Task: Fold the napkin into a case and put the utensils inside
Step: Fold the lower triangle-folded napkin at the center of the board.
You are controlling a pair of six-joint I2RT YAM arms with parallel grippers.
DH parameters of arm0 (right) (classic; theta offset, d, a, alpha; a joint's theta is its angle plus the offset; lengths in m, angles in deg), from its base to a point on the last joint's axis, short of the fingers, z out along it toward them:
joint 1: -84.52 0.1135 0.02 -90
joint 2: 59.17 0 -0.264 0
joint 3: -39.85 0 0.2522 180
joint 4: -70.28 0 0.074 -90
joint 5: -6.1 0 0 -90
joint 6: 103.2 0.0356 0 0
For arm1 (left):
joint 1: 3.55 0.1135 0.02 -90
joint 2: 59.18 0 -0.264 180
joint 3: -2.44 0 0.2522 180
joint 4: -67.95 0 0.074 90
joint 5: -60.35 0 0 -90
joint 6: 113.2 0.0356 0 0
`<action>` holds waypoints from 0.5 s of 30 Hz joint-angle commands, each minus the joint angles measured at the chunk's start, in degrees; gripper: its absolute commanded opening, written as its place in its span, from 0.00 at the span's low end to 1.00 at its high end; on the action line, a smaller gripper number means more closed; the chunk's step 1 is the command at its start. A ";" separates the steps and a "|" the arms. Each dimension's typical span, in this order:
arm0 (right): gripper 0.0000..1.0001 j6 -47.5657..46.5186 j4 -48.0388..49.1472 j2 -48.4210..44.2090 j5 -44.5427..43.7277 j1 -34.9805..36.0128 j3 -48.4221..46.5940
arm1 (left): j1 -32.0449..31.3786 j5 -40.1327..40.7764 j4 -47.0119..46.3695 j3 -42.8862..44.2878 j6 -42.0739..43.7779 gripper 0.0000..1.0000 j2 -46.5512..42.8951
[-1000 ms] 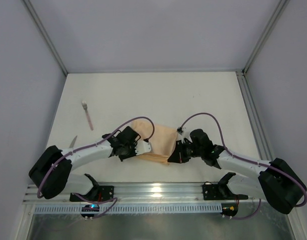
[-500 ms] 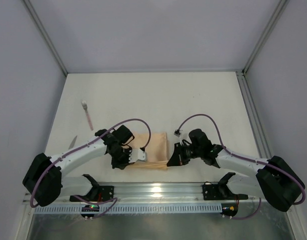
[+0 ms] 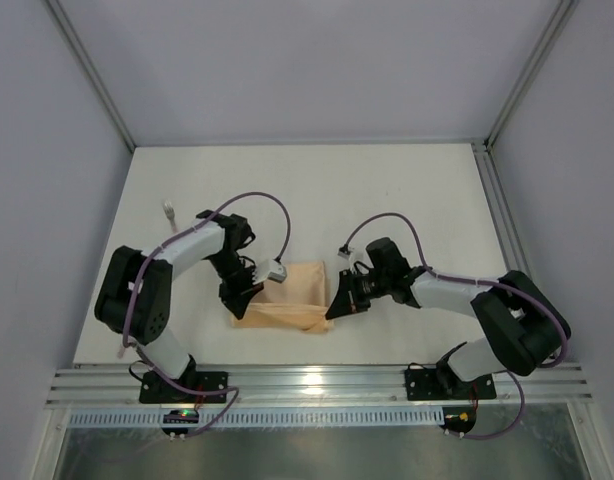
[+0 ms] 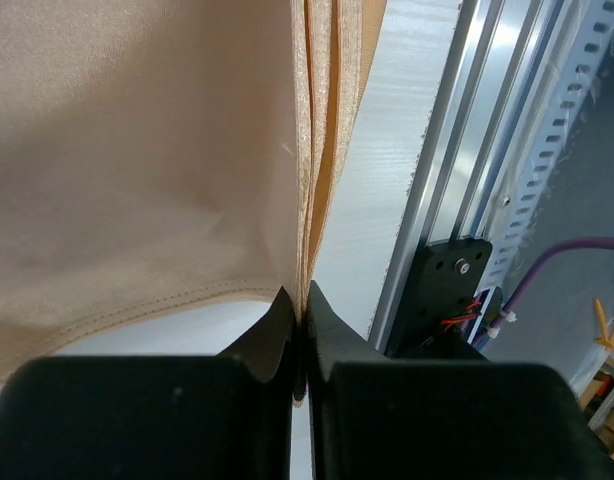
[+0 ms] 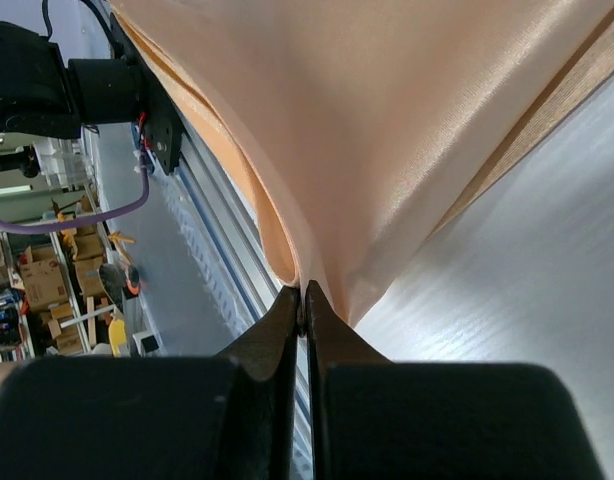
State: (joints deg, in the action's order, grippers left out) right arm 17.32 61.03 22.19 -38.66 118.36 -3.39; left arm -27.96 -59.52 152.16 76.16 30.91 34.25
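The peach-orange napkin (image 3: pixel 292 295) lies folded in layers near the table's front, between my two grippers. My left gripper (image 3: pixel 245 297) is shut on the napkin's left edge; in the left wrist view the stacked cloth layers (image 4: pixel 137 150) run straight into the shut jaws (image 4: pixel 302 305). My right gripper (image 3: pixel 334 307) is shut on the right corner, with the cloth (image 5: pixel 407 120) fanning out from its tips (image 5: pixel 303 297). One utensil (image 3: pixel 169 210) shows only its whitish head at the far left; my left arm covers the rest of it.
A grey aluminium rail (image 3: pixel 307 385) runs along the near edge, close below the napkin, and appears in the left wrist view (image 4: pixel 437 180). Pale enclosure walls and metal posts (image 3: pixel 92 80) bound the white table (image 3: pixel 387 200). Purple cables loop above both wrists.
My left gripper has closed on the napkin's left edge, and the left arm has folded back over the utensils. The napkin has gone from a loose shape to a flatter rectangle. The right gripper stayed shut.
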 commanded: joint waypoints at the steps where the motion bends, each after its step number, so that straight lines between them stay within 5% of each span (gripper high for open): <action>1: 0.03 -1.87 1.46 3.00 2.14 -0.53 -4.09 | 2.86 -1.25 2.76 2.26 3.11 0.00 3.59; 7: 0.06 -2.22 1.90 6.35 2.58 -2.64 -6.38 | 6.03 -0.19 1.70 4.90 3.72 0.01 9.31; 12: 0.51 -3.71 4.80 8.20 3.11 -2.64 -5.95 | 6.74 -1.24 1.79 6.57 4.87 0.00 11.69; 15: 0.59 -5.64 6.73 7.50 1.79 -2.64 -5.25 | 6.91 -1.51 2.14 7.18 5.31 0.00 12.57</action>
State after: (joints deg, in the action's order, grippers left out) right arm 14.61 62.98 30.61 -36.83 115.87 -8.46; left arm -21.49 -59.50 152.80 81.47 34.34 46.34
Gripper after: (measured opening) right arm 0.567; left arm 0.014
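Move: Pinched by both shut grippers, the napkin's raised near edge is being carried over the folded napkin. Its middle lies about 4 cm ahead, 10 cm right of and 4 cm below the left hand, and for the right hand about 4 cm ahead, 10 cm left and 4 cm below. From the left hand, the fork lies some 18 cm ahead and 14 cm left, the knife roughly level and 23 cm left, both about 5 cm lower. Carrying the pinched near edge forward over the napkin, both hands travel some 3 cm outward. The left also sinks about 2.5 cm and drifts slightly right-to-left, tilting a little, its fingers still shut on the stacked layers; the right sinks barely 1 cm and, over the second half, opens to a bit over half and lets go of its corner. ##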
